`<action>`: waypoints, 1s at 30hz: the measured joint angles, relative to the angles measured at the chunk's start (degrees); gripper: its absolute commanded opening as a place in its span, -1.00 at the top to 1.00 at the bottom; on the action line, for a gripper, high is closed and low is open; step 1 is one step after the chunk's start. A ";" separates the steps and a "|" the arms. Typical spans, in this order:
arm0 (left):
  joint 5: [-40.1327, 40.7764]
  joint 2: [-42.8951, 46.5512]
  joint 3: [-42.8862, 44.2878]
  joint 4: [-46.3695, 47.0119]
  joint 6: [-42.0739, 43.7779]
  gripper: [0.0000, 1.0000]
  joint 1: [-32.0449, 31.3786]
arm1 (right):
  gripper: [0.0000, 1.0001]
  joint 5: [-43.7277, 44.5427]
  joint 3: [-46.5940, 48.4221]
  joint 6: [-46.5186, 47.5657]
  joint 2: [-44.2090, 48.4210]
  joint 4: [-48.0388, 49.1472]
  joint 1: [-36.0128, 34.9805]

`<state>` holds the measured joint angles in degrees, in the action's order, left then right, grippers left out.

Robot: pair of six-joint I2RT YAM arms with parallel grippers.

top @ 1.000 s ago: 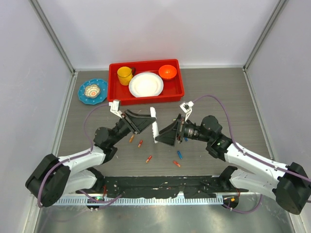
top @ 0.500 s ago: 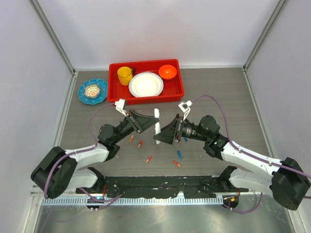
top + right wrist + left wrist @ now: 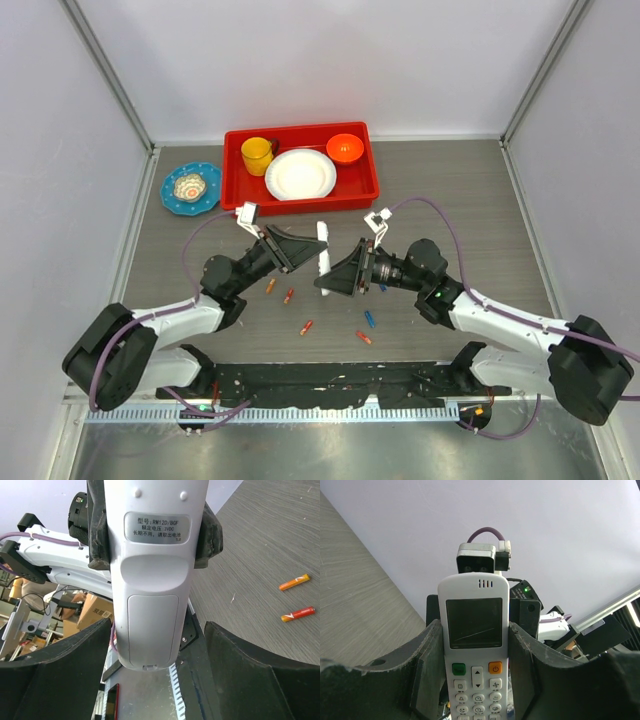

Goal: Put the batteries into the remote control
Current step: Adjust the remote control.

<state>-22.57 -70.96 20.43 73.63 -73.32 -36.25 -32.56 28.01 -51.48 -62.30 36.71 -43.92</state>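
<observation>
My left gripper [image 3: 306,250] is shut on the remote control [image 3: 322,250] and holds it on edge above the table. In the left wrist view the white remote control [image 3: 474,615] faces me with its display and buttons, clamped at both sides by the left gripper [image 3: 475,672]. My right gripper [image 3: 157,630] is open, a finger on each side of the remote control's [image 3: 150,565] lower back, not touching. The back cover [image 3: 152,625] sits shut. Several batteries lie loose on the table: orange ones [image 3: 289,296] [image 3: 306,327] [image 3: 298,614] and a blue one [image 3: 369,319].
A red tray [image 3: 240,200] at the back holds a yellow cup [image 3: 257,155], a white plate [image 3: 300,174] and an orange bowl [image 3: 345,148]. A blue dish [image 3: 190,188] lies left of it. Grey walls close in three sides.
The right gripper has come in to the remote's lower end and its jaws have narrowed a little. The left gripper shifted the remote slightly to the right, still clamped.
</observation>
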 measured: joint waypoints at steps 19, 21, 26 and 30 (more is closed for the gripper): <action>-0.22 0.55 0.00 0.22 0.26 -0.24 0.00 | 0.52 -2.60 -1.68 -4.11 -1.86 7.30 0.00; -0.33 0.55 0.00 0.28 0.04 -0.57 0.00 | 0.58 -2.82 -1.70 -3.98 -1.84 7.23 -0.02; -0.66 0.79 0.02 0.33 -0.79 -0.99 0.33 | 0.59 -3.72 -1.73 -1.77 -0.28 3.56 0.00; -0.70 3.61 0.02 -0.15 0.09 -0.99 1.29 | 0.60 -4.42 -0.24 3.39 3.63 -5.33 -0.02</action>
<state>-23.27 -67.35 20.45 73.47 -73.23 -34.96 -36.97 27.77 -48.10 -58.67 31.38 -43.94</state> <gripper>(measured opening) 0.994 0.550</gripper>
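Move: The left hand already grips the remote control, tilted with its screen end forward and up; the remote's middle is about 3 cm back, 1 cm right and 2 cm below that hand. From the right hand, its open fingers astride the battery-cover end, the middle is roughly 5 cm ahead, 1 cm left and 3 cm up. Some 25 cm beneath the right hand, one red battery lies 3 cm back and 6 cm left, another 6 cm back and 10 cm right, and a blue one 1 cm back and 12 cm right. The right fingers close on the sides of the remote's battery-cover end and pinch it while the left still holds on. Only then do the left fingers spread wide, let go, and draw off upward about 2 cm and a little to the left. The right hand keeps its grip and eases back about 2 cm towards the base, fastest at the end, with a slight drift right. ##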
